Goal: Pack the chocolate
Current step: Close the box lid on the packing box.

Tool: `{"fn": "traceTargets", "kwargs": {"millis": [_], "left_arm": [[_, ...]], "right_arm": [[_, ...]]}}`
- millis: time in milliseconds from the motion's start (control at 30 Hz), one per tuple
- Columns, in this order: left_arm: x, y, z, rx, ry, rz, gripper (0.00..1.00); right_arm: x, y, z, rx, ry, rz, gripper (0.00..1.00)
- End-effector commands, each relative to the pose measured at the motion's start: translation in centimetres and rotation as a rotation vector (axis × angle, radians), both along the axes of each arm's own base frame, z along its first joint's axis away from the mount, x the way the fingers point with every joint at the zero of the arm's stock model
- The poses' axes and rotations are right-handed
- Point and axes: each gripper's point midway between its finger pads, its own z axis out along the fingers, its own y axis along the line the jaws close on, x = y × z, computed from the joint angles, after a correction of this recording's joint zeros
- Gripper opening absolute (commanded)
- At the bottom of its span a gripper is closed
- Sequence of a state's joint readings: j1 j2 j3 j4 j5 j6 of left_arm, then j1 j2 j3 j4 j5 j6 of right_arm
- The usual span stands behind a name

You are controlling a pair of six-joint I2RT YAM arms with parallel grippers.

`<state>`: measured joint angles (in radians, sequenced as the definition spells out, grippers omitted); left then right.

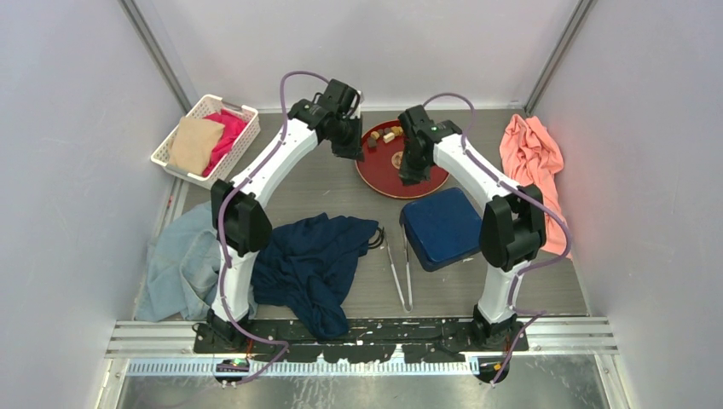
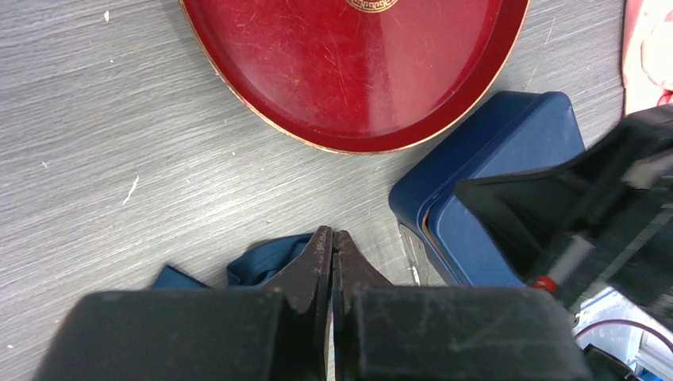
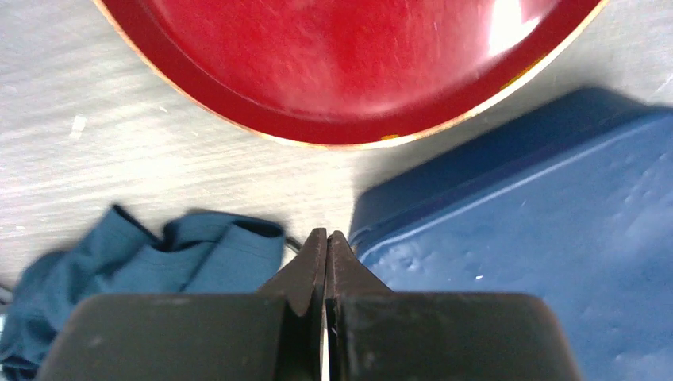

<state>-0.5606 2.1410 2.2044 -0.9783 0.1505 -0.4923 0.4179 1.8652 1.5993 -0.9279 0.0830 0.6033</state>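
Observation:
Several chocolate pieces, brown and cream, lie on the far part of a red round tray. A navy square box sits shut just in front of the tray. My left gripper hangs at the tray's left rim, and my right gripper hangs over its near right part. Both are shut and hold nothing. The left wrist view has its gripper above bare table, with the tray and the box beyond. The right wrist view has its gripper between a dark navy cloth and the box. Neither wrist view shows chocolate.
Metal tongs lie on the table left of the box. A dark navy cloth and a light blue cloth lie near left. A white basket of cloths stands at the far left. A salmon cloth lies at the right.

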Motion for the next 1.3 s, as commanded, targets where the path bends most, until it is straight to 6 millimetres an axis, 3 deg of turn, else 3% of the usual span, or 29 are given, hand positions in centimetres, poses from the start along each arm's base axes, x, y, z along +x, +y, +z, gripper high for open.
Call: {"fn": "traceTargets", "kwargs": {"millis": [0,167,333,433,567,700,833,1067,1267], "left_arm": [[0.5,-0.1,2.1,-0.025,-0.051,-0.016,0.00],[0.3,-0.1,2.0,-0.027,-0.045,-0.025,0.00],[-1.1,-2.8,1.9,-0.121,-0.005,-0.099,0.06],[-2.8,-5.2,1.4,-0.149,0.028,-0.165,0.20],[-6.2,-8.6,-0.9,-0.176,0.122,-0.273,0.50],[-8.7,-10.0,-3.6,-0.166,0.214,-0.332,0.54],[-10.3,-10.6,-5.1,-0.202,0.290,-0.371,0.56],[-11.6,-11.6,-6.7,-0.234,0.357,-0.401,0.56],[-11.3,-11.8,-7.3,-0.232,0.362,-0.395,0.56]], "right_arm": [[1.4,-0.1,6.2,0.015,-0.155,0.013,0.00],[0.2,-2.1,6.0,-0.029,-0.148,-0.016,0.01],[-0.4,-9.0,4.7,0.003,-0.104,-0.206,0.02],[-0.9,-13.7,4.2,0.023,-0.092,-0.323,0.11],[-1.5,-17.5,2.8,0.124,-0.045,-0.438,0.33],[-1.1,-18.1,1.5,0.212,-0.027,-0.479,0.50],[-1.6,-18.2,-0.3,0.261,0.016,-0.487,0.58],[-2.2,-19.0,-2.5,0.262,0.038,-0.474,0.64],[-2.8,-18.3,-3.1,0.291,0.063,-0.444,0.66]]}}
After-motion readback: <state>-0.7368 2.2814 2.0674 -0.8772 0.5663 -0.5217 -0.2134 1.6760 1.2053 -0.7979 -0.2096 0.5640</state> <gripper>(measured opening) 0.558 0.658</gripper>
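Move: The blue packing box, lid on, sits about 10 cm back and 9 cm to the right of my right hand, some 8 cm below it. The red plate is about 7 cm ahead and 2 cm left of that hand; the tongs lie about 20 cm back and 2 cm left. From my left hand the box is roughly 24 cm right, 16 cm back and 16 cm down, while the plate is 14 cm right and 1 cm ahead. I lift my shut right hand slightly, then sweep it about 19 cm right along the box's far edge to the right side, sinking and swinging the wrist some 30 degrees clockwise as the fingers open wide. Just after, my left hand heads back, right and down towards the box's far-left corner, opening halfway, turning clockwise and tucking its fingertips back. ##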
